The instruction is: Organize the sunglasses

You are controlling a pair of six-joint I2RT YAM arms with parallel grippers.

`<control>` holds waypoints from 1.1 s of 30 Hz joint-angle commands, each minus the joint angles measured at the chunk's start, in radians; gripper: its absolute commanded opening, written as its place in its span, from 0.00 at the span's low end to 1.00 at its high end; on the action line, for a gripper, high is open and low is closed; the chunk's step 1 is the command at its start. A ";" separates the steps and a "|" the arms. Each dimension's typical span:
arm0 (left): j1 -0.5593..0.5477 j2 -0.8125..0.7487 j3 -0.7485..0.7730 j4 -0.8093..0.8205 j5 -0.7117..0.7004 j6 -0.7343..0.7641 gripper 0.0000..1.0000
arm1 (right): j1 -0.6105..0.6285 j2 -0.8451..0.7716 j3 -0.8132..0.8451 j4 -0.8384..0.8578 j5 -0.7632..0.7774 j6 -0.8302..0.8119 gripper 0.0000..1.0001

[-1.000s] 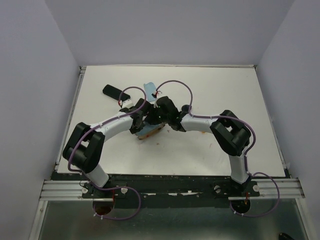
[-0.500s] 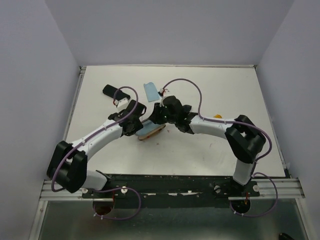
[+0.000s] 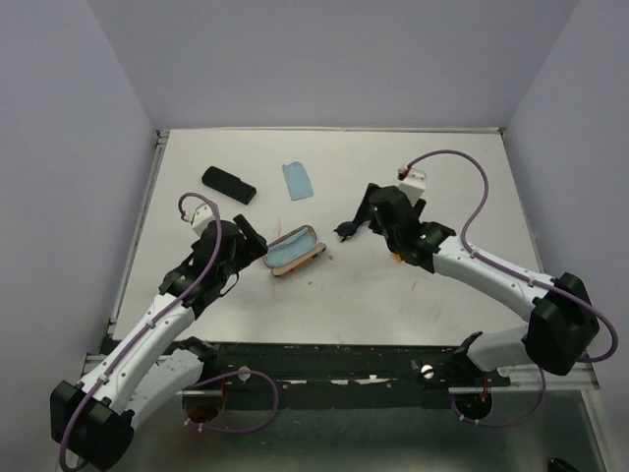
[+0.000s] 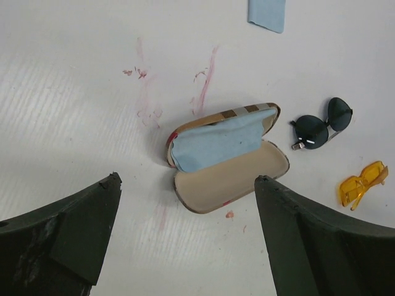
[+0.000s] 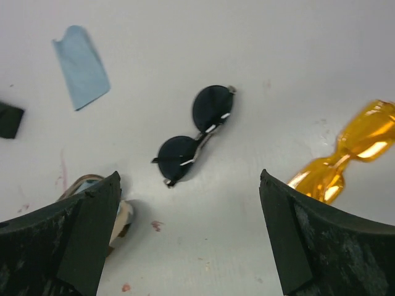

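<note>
The black-framed sunglasses (image 5: 194,132) lie folded on the white table, just ahead of my open right gripper (image 5: 189,174) and apart from it. To their right lie the orange wraparound sunglasses (image 5: 345,154). In the top view the black pair (image 3: 345,231) sits just left of the right gripper (image 3: 362,211). The plaid case (image 4: 225,157) lies open, light blue inside its lid, straight ahead of my open left gripper (image 4: 186,179). Both pairs, black (image 4: 322,123) and orange (image 4: 363,183), lie to the right of the case. Neither gripper holds anything.
A plain black case (image 3: 228,184) lies at the back left. A loose light-blue cloth (image 3: 296,180) lies behind the plaid case (image 3: 293,251). Red smears mark the table round the plaid case. Walls close in the table on three sides.
Both arms have drawn back from the plaid case, left arm to the left and right arm to the right. Both grippers have opened. The case now lies open and uncovered.
</note>
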 commanded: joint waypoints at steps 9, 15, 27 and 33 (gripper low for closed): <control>0.133 0.424 0.169 0.240 0.316 0.196 0.99 | -0.273 -0.009 -0.123 -0.231 0.039 0.212 1.00; 0.138 0.648 0.260 0.241 0.382 0.193 0.99 | -0.327 0.115 -0.088 -0.222 0.020 0.195 0.94; 0.122 0.639 0.115 0.339 0.486 0.124 0.99 | -0.370 0.245 -0.067 -0.164 -0.020 0.181 0.84; 0.087 0.576 0.030 0.373 0.504 0.081 0.99 | -0.371 0.267 -0.053 -0.173 -0.011 0.180 0.75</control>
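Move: The orange sunglasses lie about 15 cm to the right hand's right, 2 cm farther out and 16 cm below it; the black sunglasses are 7 cm straight ahead, the open case 15 cm to its left and about 1 cm back. From the left hand the case is some 5 cm ahead, 9 cm right and 13 cm down, the black sunglasses 13 cm ahead and 24 cm right. Right hand sweeps 15 cm right, sinking over orange sunglasses; left reaches out, then sinks back against the case. ##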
